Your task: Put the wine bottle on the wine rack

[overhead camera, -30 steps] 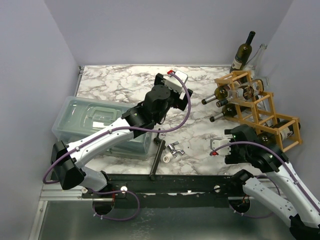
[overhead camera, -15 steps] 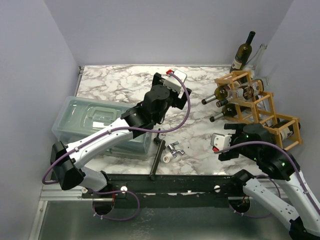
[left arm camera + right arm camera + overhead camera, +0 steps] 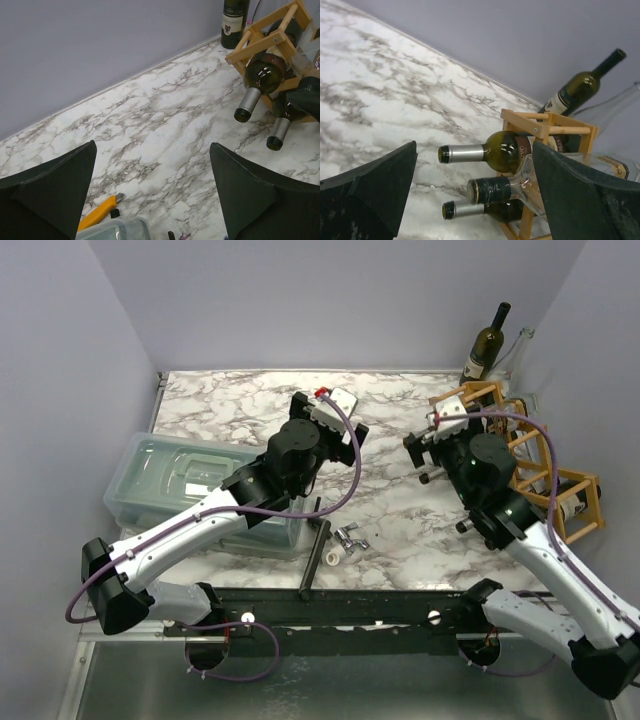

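A dark green wine bottle (image 3: pixel 487 343) stands upright in the back right corner, also in the left wrist view (image 3: pixel 235 20) and the right wrist view (image 3: pixel 580 89). The light-brown wooden wine rack (image 3: pixel 545 465) sits in front of it, with several bottles lying in its cells, necks pointing left (image 3: pixel 492 150). My right gripper (image 3: pixel 432 445) hovers at the rack's left end, open and empty (image 3: pixel 475 144). Over the middle of the table, my left gripper (image 3: pixel 330 420) is open too, with only marble between its fingers (image 3: pixel 152 145).
A clear plastic lidded bin (image 3: pixel 190 480) stands at the left. A small white and metal object (image 3: pixel 345 540) and a black bar (image 3: pixel 315 555) lie near the front edge. A yellow-handled tool (image 3: pixel 97 212) lies beside the bin. A clear glass bottle (image 3: pixel 520 345) leans in the corner.
My right arm has swung from the front right up to the rack's left end, now covering the bottle necks from above. The left arm has shifted slightly left. Both grippers stayed open.
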Motion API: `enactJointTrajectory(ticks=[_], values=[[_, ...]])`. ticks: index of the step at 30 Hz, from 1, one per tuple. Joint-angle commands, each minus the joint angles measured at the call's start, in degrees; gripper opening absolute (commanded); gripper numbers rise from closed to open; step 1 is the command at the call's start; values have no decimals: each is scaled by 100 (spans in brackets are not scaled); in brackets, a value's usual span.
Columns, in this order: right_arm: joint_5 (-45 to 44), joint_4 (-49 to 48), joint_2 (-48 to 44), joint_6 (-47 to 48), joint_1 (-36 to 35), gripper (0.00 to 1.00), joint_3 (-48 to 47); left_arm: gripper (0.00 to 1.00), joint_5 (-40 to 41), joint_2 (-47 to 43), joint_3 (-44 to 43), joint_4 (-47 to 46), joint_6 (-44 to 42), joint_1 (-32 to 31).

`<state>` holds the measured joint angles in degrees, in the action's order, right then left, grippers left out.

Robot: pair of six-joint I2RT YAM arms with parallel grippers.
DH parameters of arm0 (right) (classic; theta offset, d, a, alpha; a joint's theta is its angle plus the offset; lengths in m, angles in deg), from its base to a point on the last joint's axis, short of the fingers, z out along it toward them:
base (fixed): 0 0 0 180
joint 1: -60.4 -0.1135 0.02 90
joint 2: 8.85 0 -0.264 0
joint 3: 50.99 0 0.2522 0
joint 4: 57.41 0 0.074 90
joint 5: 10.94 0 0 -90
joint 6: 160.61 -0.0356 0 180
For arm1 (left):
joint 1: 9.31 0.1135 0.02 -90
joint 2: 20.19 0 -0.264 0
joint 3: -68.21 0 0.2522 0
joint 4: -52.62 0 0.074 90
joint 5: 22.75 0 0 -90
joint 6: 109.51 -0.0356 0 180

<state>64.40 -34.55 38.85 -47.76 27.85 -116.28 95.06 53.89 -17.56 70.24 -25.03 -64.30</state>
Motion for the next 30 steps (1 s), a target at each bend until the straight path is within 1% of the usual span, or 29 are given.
enactJointTrajectory(ticks=[1,5,10,15,17,19,23,26,30], values=[[-1957,-1951,870,-927,-9,100,-381,96,-207,-235,294,-356,46,5],[-2506,-2649,1813,-743,39,100,-892,96,2,-255,522,-664,-271,5],[-2595,-2898,2741,-711,359,100,-1745,96,93,-267,681,-879,-406,5],[-2395,-2572,3386,-1215,977,100,-2635,96,38,-292,697,-899,-393,5],[-2233,-2475,3583,-1360,1192,100,-2836,96,53,-324,710,-915,-398,5],[-2126,-2366,3745,-1572,1402,100,-2971,96,58,-374,720,-937,-406,1],[-1799,-1965,3972,-2452,1934,100,-3240,96,100,-467,771,-1020,-441,14],[-1706,-2062,4111,-2597,2226,100,-3267,96,88,-482,786,-1040,-432,12],[-1570,-1961,4467,-2782,2657,100,-3514,96,41,-451,802,-1048,-398,14]])
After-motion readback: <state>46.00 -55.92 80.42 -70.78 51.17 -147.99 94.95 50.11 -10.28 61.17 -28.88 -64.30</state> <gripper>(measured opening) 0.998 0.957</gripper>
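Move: The wine bottle still standing in the far right corner is the likely target. It lies about 46 cm ahead of the empty right hand and 24 cm to its right, its middle some 17 cm lower. The clear bottle stands about 8 cm to the right of it and 6 cm nearer; the wine rack's far end, at its top, lies roughly 20 cm ahead of the hand, 16 cm right and 12 cm below. From the left hand the wine bottle is about 45 cm ahead, 41 cm right and 20 cm below. Towards the standing wine bottle the open right hand sweeps about 20 cm forward, climbing roughly 9 cm as it goes, then bears right as well, some 14 cm in all, and starts to sink by the wine rack's far end. The wrist turns about 40 degrees clockwise to face the corner, its left side rising and its fingertips tipping up a little. The fingers stay wide open and touch nothing. ##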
